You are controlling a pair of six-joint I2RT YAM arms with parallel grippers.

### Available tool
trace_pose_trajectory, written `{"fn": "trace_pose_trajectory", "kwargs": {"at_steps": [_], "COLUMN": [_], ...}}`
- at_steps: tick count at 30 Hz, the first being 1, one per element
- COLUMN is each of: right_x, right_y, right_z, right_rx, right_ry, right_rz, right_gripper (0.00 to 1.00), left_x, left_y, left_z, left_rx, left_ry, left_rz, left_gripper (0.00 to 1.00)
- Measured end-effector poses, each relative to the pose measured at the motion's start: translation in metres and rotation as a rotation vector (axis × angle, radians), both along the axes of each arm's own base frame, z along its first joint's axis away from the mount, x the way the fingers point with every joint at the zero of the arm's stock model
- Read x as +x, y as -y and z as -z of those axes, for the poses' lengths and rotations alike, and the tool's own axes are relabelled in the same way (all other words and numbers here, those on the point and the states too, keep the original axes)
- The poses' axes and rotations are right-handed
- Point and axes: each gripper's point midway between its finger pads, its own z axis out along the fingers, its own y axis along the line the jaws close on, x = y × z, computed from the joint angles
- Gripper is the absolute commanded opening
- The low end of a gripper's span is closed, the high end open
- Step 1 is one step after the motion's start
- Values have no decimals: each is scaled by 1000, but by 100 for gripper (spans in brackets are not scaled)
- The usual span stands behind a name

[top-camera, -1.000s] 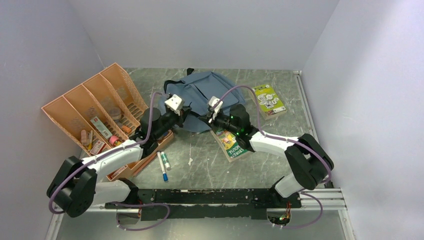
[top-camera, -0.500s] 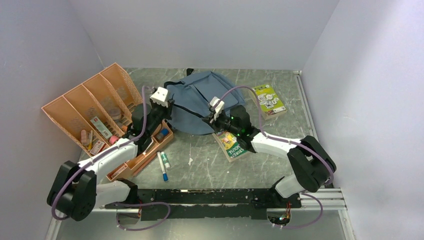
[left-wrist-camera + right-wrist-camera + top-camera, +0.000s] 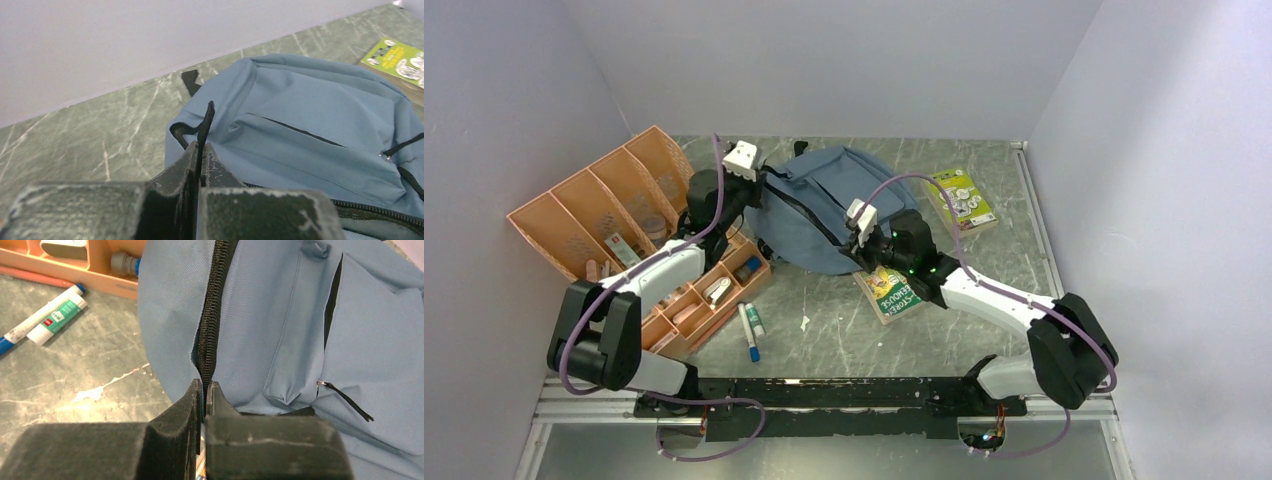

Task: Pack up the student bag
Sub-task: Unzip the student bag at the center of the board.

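Note:
The student bag [image 3: 824, 200] is a grey-blue backpack lying at the middle back of the table, with its black zip line running across it. My left gripper [image 3: 759, 187] is at the bag's left end, shut on a thin black strap [image 3: 206, 120] that stands up between the fingers [image 3: 200, 148]. My right gripper [image 3: 856, 243] is at the bag's near edge, shut on the black zipper trim [image 3: 212, 315]. That trim runs straight away from the jaws over the blue fabric [image 3: 280, 315]. The front pocket [image 3: 320, 155] faces up.
An orange compartment tray [image 3: 574, 215] with small items stands at the left. A blue marker [image 3: 751, 340] and a glue stick [image 3: 755, 320] lie in front of it. One green book [image 3: 892, 290] lies under my right arm, and another [image 3: 962, 198] lies at the back right.
My left gripper has swung back and to the left, drawing the strap and the bag's left end with it. The bag is stretched longer. My right gripper has stayed shut on the zipper trim.

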Motion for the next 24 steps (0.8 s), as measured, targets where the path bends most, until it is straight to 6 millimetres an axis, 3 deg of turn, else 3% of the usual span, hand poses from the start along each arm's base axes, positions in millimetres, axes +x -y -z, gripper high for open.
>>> {"fn": "trace_pose_trajectory", "kwargs": {"at_steps": [3,6,10,17,20,24], "right_x": [-4,-8,-4,19,22,22], "right_y": [3,5,0,-25,-40,-57], "right_z": [2,0,-19,-85,-94,-90], "right_rx": [-18,-9,40,191,234,276], "right_ry": [-18,-43,-50,-37,-86,-177], "right_rz": [-6,2,24,45,22,-15], "right_gripper": [26,34,39,43,48,49], "left_x": [-2,-7,-20,-46,-51,-54], "left_y": [12,24,31,35,36,39], "left_z": [0,-8,-10,-19,-25,-27], "left_rx": [2,-13,-26,-44,-55,-66], "left_ry": [10,47,75,100,110,109], "left_rz": [87,167,239,300,318,336], "left_gripper": [5,5,5,5,5,5]}}
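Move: The left hand already pinches the black zip pull at the student bag's far left corner; the bag's middle is about 16 cm to its right, 5 cm back and 9 cm lower, and the wooden organizer some 20 cm left and 12 cm back. The right hand still grips the zip's near end: from it the zip pull lies about 17 cm left, 15 cm ahead and slightly higher, the treehouse book roughly 9 cm right, 3 cm back, below. Opening to about half, the right hand lets go of the bag's edge at the near zip end and rises some 9 cm, swinging left along the zip towards the left hand as its left side rolls up. The left hand, still pinching the pull, eases back about 5 cm and to the right, rising slightly and turning clockwise. ##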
